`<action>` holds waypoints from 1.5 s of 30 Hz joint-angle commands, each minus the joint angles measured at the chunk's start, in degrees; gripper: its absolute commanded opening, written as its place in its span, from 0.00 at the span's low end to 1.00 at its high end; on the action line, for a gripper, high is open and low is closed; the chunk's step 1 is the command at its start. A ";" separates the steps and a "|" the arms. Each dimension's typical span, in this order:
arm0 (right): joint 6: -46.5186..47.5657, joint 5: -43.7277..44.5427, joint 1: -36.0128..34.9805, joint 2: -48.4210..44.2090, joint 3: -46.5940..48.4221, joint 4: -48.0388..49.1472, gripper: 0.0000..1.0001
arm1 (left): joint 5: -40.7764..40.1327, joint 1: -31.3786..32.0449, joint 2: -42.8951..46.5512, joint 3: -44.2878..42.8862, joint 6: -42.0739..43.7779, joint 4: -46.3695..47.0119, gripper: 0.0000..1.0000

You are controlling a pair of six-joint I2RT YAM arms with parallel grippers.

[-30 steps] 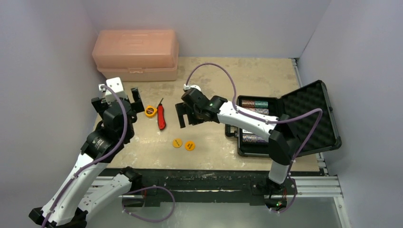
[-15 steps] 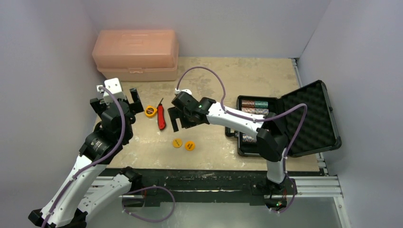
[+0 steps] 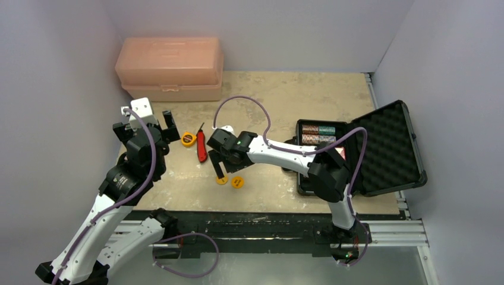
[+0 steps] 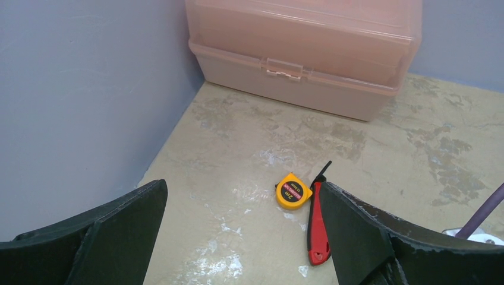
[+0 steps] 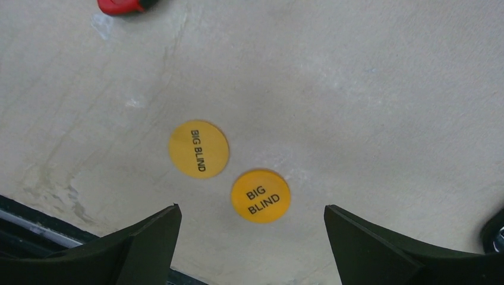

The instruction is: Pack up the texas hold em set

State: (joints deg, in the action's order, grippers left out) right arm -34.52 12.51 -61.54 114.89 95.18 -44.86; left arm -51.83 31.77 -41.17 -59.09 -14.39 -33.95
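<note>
The black case [image 3: 416,176] of the texas hold em set lies open at the right, its foam-lined lid [image 3: 386,142] tipped back and rows of striped chips [image 3: 317,130] inside. Two orange discs marked BIG BLIND lie flat on the table, one [image 5: 198,149] to the left and one [image 5: 260,195] to the right, also seen from above [image 3: 222,179] [image 3: 238,181]. My right gripper [image 5: 251,208] [image 3: 224,168] hangs open just above them, with the right disc between its fingers and nothing held. My left gripper [image 4: 243,185] [image 3: 147,123] is open and empty at the far left.
A peach plastic toolbox [image 3: 170,68] [image 4: 303,47] stands closed at the back left. A yellow tape measure [image 4: 293,191] [image 3: 188,139] and a red utility knife [image 4: 317,225] [image 3: 202,146] lie side by side just behind the discs. Grey walls close in on three sides.
My right arm has swung left and down from mid-table to just over the two orange discs. The left arm has barely moved.
</note>
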 commanded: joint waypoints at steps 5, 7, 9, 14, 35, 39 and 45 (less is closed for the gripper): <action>0.20 1.04 -1.38 0.56 -2.99 -2.00 0.91 | 0.57 -0.39 0.39 0.47 -0.38 1.27 1.00; 0.29 0.66 -1.52 1.26 -2.98 -1.67 0.90 | 0.59 -0.40 0.39 0.47 -0.38 1.18 1.00; 0.33 0.42 -1.63 1.74 -3.27 -0.99 0.89 | 0.74 -0.44 0.47 0.46 -0.38 1.18 1.00; 0.33 0.53 -1.66 3.07 -3.48 -0.49 0.83 | 0.82 -0.40 0.47 0.40 -0.32 1.11 1.00; 0.51 0.26 -1.66 5.91 -3.99 0.26 0.68 | 0.95 -0.39 0.35 0.56 -0.20 1.23 1.00; 0.51 0.29 -1.66 6.12 -4.10 0.17 0.68 | 0.97 -0.39 0.39 0.48 -0.18 1.25 1.00; 0.68 -0.05 -1.83 6.88 -4.12 0.30 0.67 | 1.01 -0.39 0.47 0.52 -0.11 1.21 1.00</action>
State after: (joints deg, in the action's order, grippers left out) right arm -34.37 12.43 -62.98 120.92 91.35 -45.12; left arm -51.13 31.62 -41.06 -58.59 -14.39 -33.98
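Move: The right hand, open and pointing steeply down, has the nearer-right BIG BLIND button about 2 cm back, 1 cm to its right and 8 cm below. The other BIG BLIND button lies some 6 cm to the left of that one and 1 cm farther out. The red knife is about 11 cm ahead and 12 cm left of the hand. From the idle left hand the aimed-at button lies some 31 cm right, 4 cm back and 32 cm down. Down, about 6.5 cm in all, the right hand sinks onto the right-hand BIG BLIND button, easing back and to its right by some 2 cm each early on. It pauses just above, then dips slightly more, rolling some 10 degrees with its left side dropping. Meanwhile the fingers close partway, to about two thirds open, straddling the button without gripping it. ##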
